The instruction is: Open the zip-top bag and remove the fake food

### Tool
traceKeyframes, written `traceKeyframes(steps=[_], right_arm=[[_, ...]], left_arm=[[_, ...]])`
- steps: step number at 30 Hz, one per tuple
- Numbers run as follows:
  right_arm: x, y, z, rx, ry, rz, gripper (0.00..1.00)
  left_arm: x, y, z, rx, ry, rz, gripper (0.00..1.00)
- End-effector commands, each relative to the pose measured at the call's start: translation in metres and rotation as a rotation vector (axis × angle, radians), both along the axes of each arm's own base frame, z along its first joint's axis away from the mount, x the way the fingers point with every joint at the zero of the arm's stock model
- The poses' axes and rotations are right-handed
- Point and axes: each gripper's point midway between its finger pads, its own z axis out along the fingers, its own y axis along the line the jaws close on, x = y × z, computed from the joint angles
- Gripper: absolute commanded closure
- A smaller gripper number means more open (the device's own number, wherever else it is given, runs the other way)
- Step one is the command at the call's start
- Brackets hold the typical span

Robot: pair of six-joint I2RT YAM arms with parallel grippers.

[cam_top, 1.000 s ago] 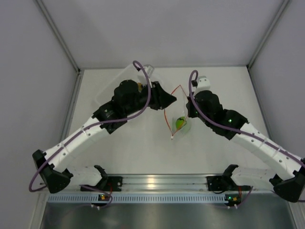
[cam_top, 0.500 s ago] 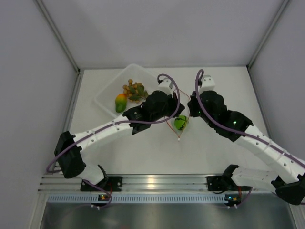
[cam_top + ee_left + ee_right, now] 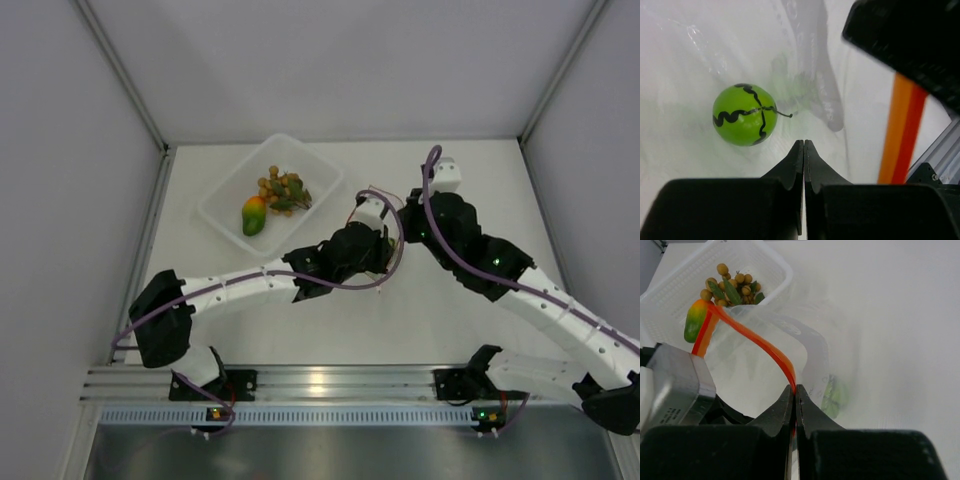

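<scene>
The clear zip-top bag (image 3: pixel 810 330) hangs open by its red-orange zip strip (image 3: pixel 757 342), and my right gripper (image 3: pixel 795 388) is shut on that strip. A round green ball with dark marks (image 3: pixel 745 114) lies inside the bag, dim through the plastic in the right wrist view (image 3: pixel 835 395). My left gripper (image 3: pixel 804 143) is shut with nothing between its fingers. It reaches into the bag's mouth, and the ball sits just ahead and to its left. The orange-and-green mango (image 3: pixel 254 214) and the tan-brown ball cluster (image 3: pixel 283 190) lie in the tray.
The rigid clear tray (image 3: pixel 222 214) stands at the back left of the white table, close to the left arm (image 3: pixel 250 285). Both arms meet over the table's middle. Grey walls close in the table on three sides.
My left arm swung from over the tray to the bag's mouth and its jaws closed. The tray's two pieces came into view. The right gripper kept hold of the strip.
</scene>
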Motion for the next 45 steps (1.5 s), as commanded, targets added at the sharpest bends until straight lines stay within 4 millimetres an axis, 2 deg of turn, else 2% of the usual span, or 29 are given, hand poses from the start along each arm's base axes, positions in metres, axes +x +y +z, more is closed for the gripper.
traceKeyframes(steps=[1, 4, 9, 14, 17, 18, 19, 20, 23, 29, 31, 33, 37, 41, 42, 43, 45], right_arm=[[0.005, -0.008, 0.032, 0.091, -0.089, -0.043, 1.00], [0.004, -0.013, 0.038, 0.105, -0.108, -0.051, 1.00], [0.005, -0.013, 0.034, 0.110, -0.108, -0.041, 1.00], [0.006, -0.014, 0.033, 0.087, -0.120, -0.029, 1.00], [0.004, -0.006, 0.031, 0.073, -0.120, 0.029, 1.00], [0.003, -0.005, 0.031, 0.069, -0.122, 0.043, 1.00], [0.003, -0.003, 0.029, 0.064, -0.125, 0.058, 1.00], [0.001, -0.002, 0.030, 0.059, -0.131, 0.072, 1.00], [-0.009, 0.004, 0.033, 0.058, -0.169, 0.158, 1.00], [-0.026, 0.003, 0.026, 0.119, -0.162, 0.199, 1.00], [-0.032, 0.010, 0.020, 0.152, -0.134, 0.240, 1.00], [-0.040, 0.021, 0.023, 0.225, -0.124, 0.286, 1.00], [-0.040, 0.017, 0.013, 0.287, -0.102, 0.242, 1.00], [-0.042, 0.012, 0.012, 0.400, -0.091, 0.185, 1.00], [-0.042, 0.011, 0.006, 0.409, -0.079, 0.169, 1.00], [-0.041, 0.012, 0.004, 0.422, -0.074, 0.163, 1.00], [-0.040, 0.011, -0.001, 0.430, -0.060, 0.144, 1.00]], left_arm=[[0.002, -0.006, -0.001, -0.013, -0.053, -0.016, 1.00], [0.000, -0.005, -0.025, 0.046, -0.043, -0.041, 1.00], [-0.007, -0.007, -0.050, 0.105, -0.028, -0.099, 1.00], [-0.015, -0.007, -0.066, 0.138, -0.010, -0.152, 1.00], [-0.014, -0.006, -0.072, 0.166, -0.008, -0.154, 1.00], [-0.013, -0.006, -0.073, 0.178, -0.011, -0.151, 1.00], [-0.013, -0.002, -0.082, 0.216, 0.004, -0.148, 1.00], [-0.007, -0.003, -0.076, 0.220, -0.009, -0.126, 1.00], [-0.004, 0.005, -0.092, 0.309, 0.023, -0.097, 1.00], [0.014, 0.017, -0.083, 0.259, 0.082, 0.028, 1.00], [0.021, 0.025, -0.079, 0.223, 0.111, 0.090, 1.00], [0.024, 0.032, -0.073, 0.193, 0.134, 0.137, 1.00], [0.036, 0.064, -0.068, 0.227, 0.144, 0.301, 1.00], [0.035, 0.088, -0.062, 0.240, 0.167, 0.359, 1.00], [0.035, 0.091, -0.058, 0.235, 0.168, 0.359, 1.00], [0.033, 0.093, -0.052, 0.223, 0.164, 0.348, 1.00], [0.025, 0.083, -0.048, 0.214, 0.184, 0.262, 1.00]])
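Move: The green ball lies low in the open zip-top bag, about 8 cm ahead of my shut left fingers, almost in line sideways and some 13 cm below. The bag rim in my right fingers is roughly 3 cm ahead, 4 cm right and 8 cm above my left hand; the white tub stands about 23 cm ahead, 28 cm left and 17 cm down. From my right hand the ball lies about 6 cm ahead, 1 cm left and 21 cm below. With fingers kept shut, I dip my left hand about 10 cm into the bag towards the green ball, then swing it some 8 cm left and a little forward against the bag's left side, rising slightly last while the wrist tips down and turns counter-clockwise. My right hand keeps pinching the rim, bobs up and back, then draws back about 4 cm and slightly down, rolling its left side up. ##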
